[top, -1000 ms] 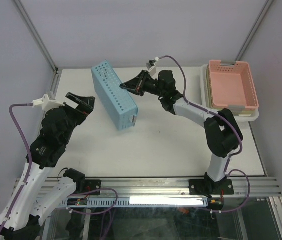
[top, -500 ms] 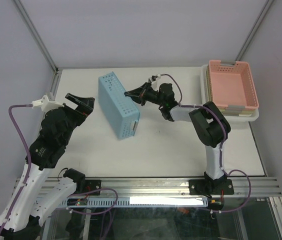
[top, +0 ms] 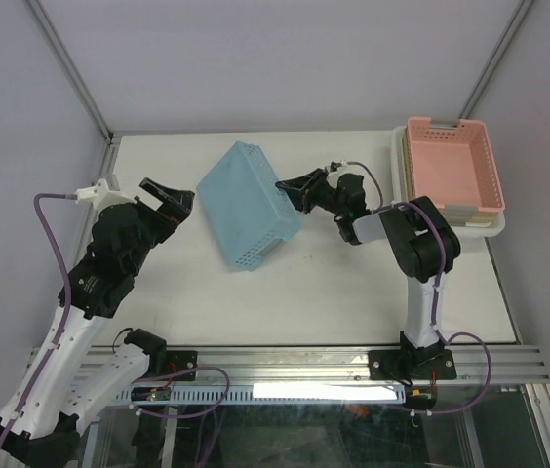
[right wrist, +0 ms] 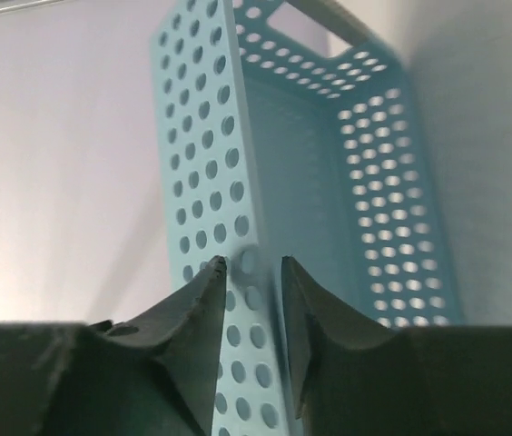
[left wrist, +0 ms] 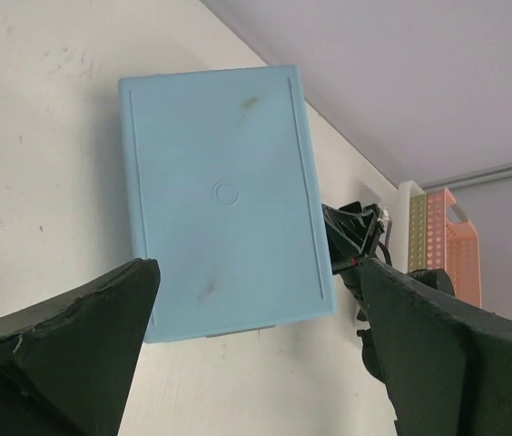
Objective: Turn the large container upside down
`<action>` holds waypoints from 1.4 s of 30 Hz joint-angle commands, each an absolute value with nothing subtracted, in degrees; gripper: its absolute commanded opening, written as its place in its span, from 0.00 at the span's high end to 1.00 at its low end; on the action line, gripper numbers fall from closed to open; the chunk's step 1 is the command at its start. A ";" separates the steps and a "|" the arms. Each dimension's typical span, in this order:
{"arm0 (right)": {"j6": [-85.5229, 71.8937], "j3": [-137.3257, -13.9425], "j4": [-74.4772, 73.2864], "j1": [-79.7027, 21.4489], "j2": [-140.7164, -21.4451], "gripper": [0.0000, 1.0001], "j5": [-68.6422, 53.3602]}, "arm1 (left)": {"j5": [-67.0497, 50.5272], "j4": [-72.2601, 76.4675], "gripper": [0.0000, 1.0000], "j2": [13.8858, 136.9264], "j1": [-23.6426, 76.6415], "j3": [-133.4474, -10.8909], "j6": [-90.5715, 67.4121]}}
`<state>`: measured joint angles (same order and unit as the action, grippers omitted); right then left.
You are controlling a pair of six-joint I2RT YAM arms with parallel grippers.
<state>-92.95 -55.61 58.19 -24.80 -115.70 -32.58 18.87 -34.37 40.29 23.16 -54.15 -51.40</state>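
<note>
The large container (top: 251, 210) is a light blue perforated basket near the middle of the table, tipped so its solid bottom (left wrist: 224, 195) faces up and left. Its open side (right wrist: 329, 154) faces my right gripper (top: 290, 188). That gripper's jaws (right wrist: 251, 265) straddle the long side wall, slightly parted, with a thin gap showing on each side of the wall. My left gripper (top: 168, 200) hovers wide open to the left of the container, touching nothing; the container shows between its fingers (left wrist: 256, 268).
A pink basket (top: 451, 161) sits stacked on a white tray (top: 480, 222) at the table's far right edge, also visible in the left wrist view (left wrist: 460, 245). Grey walls enclose the back and sides of the table.
The container has tipped from standing on its long side to lying bottom-up at a slant. My right arm swung down and right with it, and its jaws have parted. The left arm dipped slightly.
</note>
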 commanded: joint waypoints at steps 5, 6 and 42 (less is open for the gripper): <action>-83.59 -56.01 34.51 -24.14 -108.13 0.55 -30.53 | 12.92 -29.93 0.01 43.78 22.69 -54.45 -48.16; -83.59 -56.60 30.35 -24.01 -107.19 0.55 -30.53 | 12.58 -29.82 0.01 44.18 22.70 -54.53 -47.91; -21.21 -59.58 -33.88 -22.17 -53.73 0.01 23.78 | 31.60 -33.46 0.01 86.88 48.70 -79.32 -35.03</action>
<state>-29.04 -56.10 -26.06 -25.47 -59.46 9.74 21.39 -32.80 79.05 42.85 -68.84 -38.72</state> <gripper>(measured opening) 0.984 0.990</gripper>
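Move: The large container, tilted and already mostly bottom up, has its middle about 7 cm left of the right hand, 4 cm back and some 6 cm below; that hand's partly opened fingers are still at its right rim. The pink basket is roughly 40 cm to the right of that hand, 3 cm farther out and 8 cm lower. From the left hand the container lies about 10 cm ahead, 14 cm to the right and 20 cm below. The large container is let go at its right rim as the right hand sinks some 8 cm, opening and rolling its left side down, then draws right and back, climbing about 15 cm towards the pink basket side with fingers wide. The left hand, open throughout, swings right and down, slightly forward, over the container without touching it. ##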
